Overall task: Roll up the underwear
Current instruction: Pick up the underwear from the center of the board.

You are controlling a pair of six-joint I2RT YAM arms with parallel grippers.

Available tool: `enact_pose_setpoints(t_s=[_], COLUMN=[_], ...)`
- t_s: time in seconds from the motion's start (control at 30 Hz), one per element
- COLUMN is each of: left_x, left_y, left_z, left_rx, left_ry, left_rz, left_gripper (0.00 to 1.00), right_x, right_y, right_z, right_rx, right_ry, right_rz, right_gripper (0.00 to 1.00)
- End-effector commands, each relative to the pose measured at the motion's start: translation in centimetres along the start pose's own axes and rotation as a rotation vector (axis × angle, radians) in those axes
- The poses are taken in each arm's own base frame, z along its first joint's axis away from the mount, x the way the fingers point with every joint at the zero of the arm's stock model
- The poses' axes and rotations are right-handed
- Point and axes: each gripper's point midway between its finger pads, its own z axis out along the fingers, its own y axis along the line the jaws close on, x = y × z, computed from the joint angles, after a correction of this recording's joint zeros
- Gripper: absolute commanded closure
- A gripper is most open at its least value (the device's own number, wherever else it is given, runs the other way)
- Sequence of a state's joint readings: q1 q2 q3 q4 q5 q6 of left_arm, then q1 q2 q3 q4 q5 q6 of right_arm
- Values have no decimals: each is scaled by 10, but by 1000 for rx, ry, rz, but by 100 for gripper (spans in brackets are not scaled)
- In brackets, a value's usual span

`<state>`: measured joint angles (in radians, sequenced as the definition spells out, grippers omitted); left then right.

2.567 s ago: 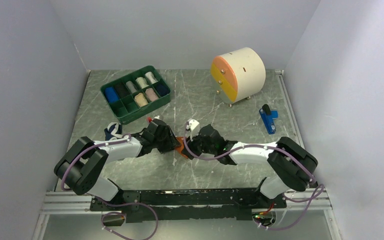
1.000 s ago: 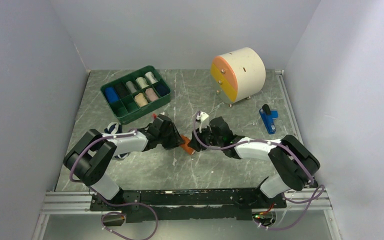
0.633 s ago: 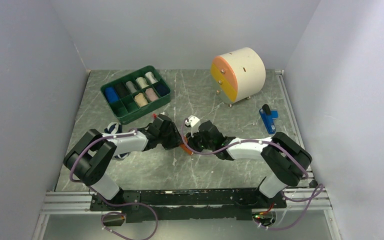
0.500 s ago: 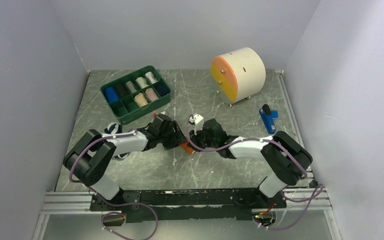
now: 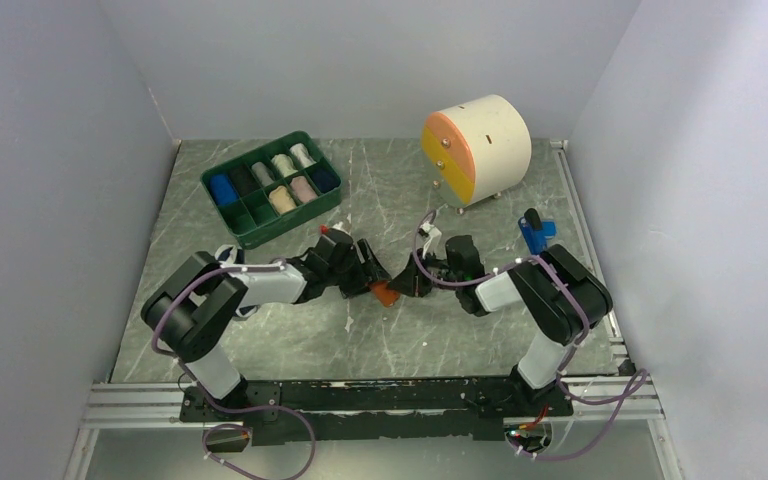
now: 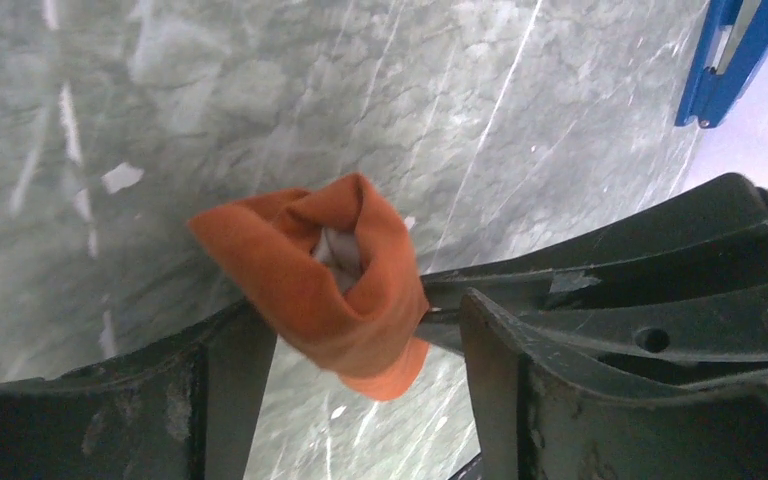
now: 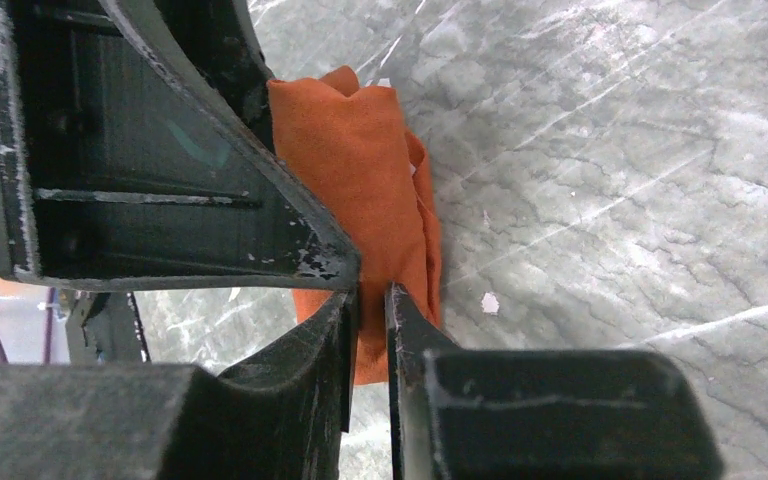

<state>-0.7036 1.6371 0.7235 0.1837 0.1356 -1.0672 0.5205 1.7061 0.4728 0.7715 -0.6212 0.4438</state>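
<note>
The orange-rust underwear [image 5: 385,293] is a small roll with cream showing at its core [image 6: 332,262], between the two arms at the table's middle. My right gripper [image 7: 370,310] is shut on the roll's near edge, its thin fingers [image 6: 580,290] reaching in from the right in the left wrist view. My left gripper [image 6: 360,375] stands open around the roll, with a gap on the right side. The navy underwear with white trim [image 5: 223,254] peeks out behind the left arm.
A green compartment tray [image 5: 290,224] holding several cloth rolls stands at the back left. A round cream drawer unit with an orange and yellow front [image 5: 480,145] stands at the back right. A blue tool [image 5: 535,238] lies near the right arm.
The left jaws have spread apart off the roll. The right gripper has closed on the roll's edge. Both grippers and the roll have shifted slightly to the right.
</note>
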Motion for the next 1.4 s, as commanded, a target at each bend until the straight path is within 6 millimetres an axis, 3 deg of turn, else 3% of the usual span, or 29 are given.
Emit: enact_pose_setpoints(t_s=[0.0,0.17,0.3,0.53,0.63,0.7,0.8,0.93,1.27,1.37], left_x=[13,14,17,17,12,3,-20,-63,-195,-218], left_y=[16,26,30,23,17,10,-11,-20,14,27], left_z=[15,20,26,31,28,25,14,-13,-96,-114], left_rx=[-71,-112,-150,-135,-132,-126,-88,-121,-165,-181], left_ry=[38,20,29,21,21,13,11,-18,-57,-77], left_rz=[-58,-100,-92,-74,-45,-6,70,162,209,194], left_gripper=[29,32,41,72,90,95,95,95,95,95], right_x=[10,7,5,4,-3,-11,-25,-38,-51,-54], right_y=[1,-11,-17,-14,-7,-3,-3,10,41,41], right_z=[-5,-11,-14,-16,-21,-29,-44,-66,-90,-90], right_rx=[-36,-10,-12,-33,-33,-7,81,107,82,92], right_ry=[14,-17,-33,-27,-30,-51,-133,-227,-201,-179], right_rz=[59,119,154,170,145,127,115,128,-51,-78], right_gripper=[81,80,79,75,71,67,63,58,54,53])
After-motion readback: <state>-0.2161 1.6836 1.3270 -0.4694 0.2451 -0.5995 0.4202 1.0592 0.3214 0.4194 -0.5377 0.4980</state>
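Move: The rolled orange underwear stands between the open left fingers, its middle about 2 cm to the left hand's right, 1 cm ahead and 2 cm lower. The green box is some 20 cm ahead and 19 cm left of that hand, the navy cloth about 26 cm left and level, the round cabinet roughly 24 cm ahead and 18 cm right. The right fingers still pinch the underwear, whose middle lies 2 cm to their left, straight across and 1 cm lower. Left pinches the underwear; right releases, rises; left carries it some 20 cm forward-left and up towards the green box. ##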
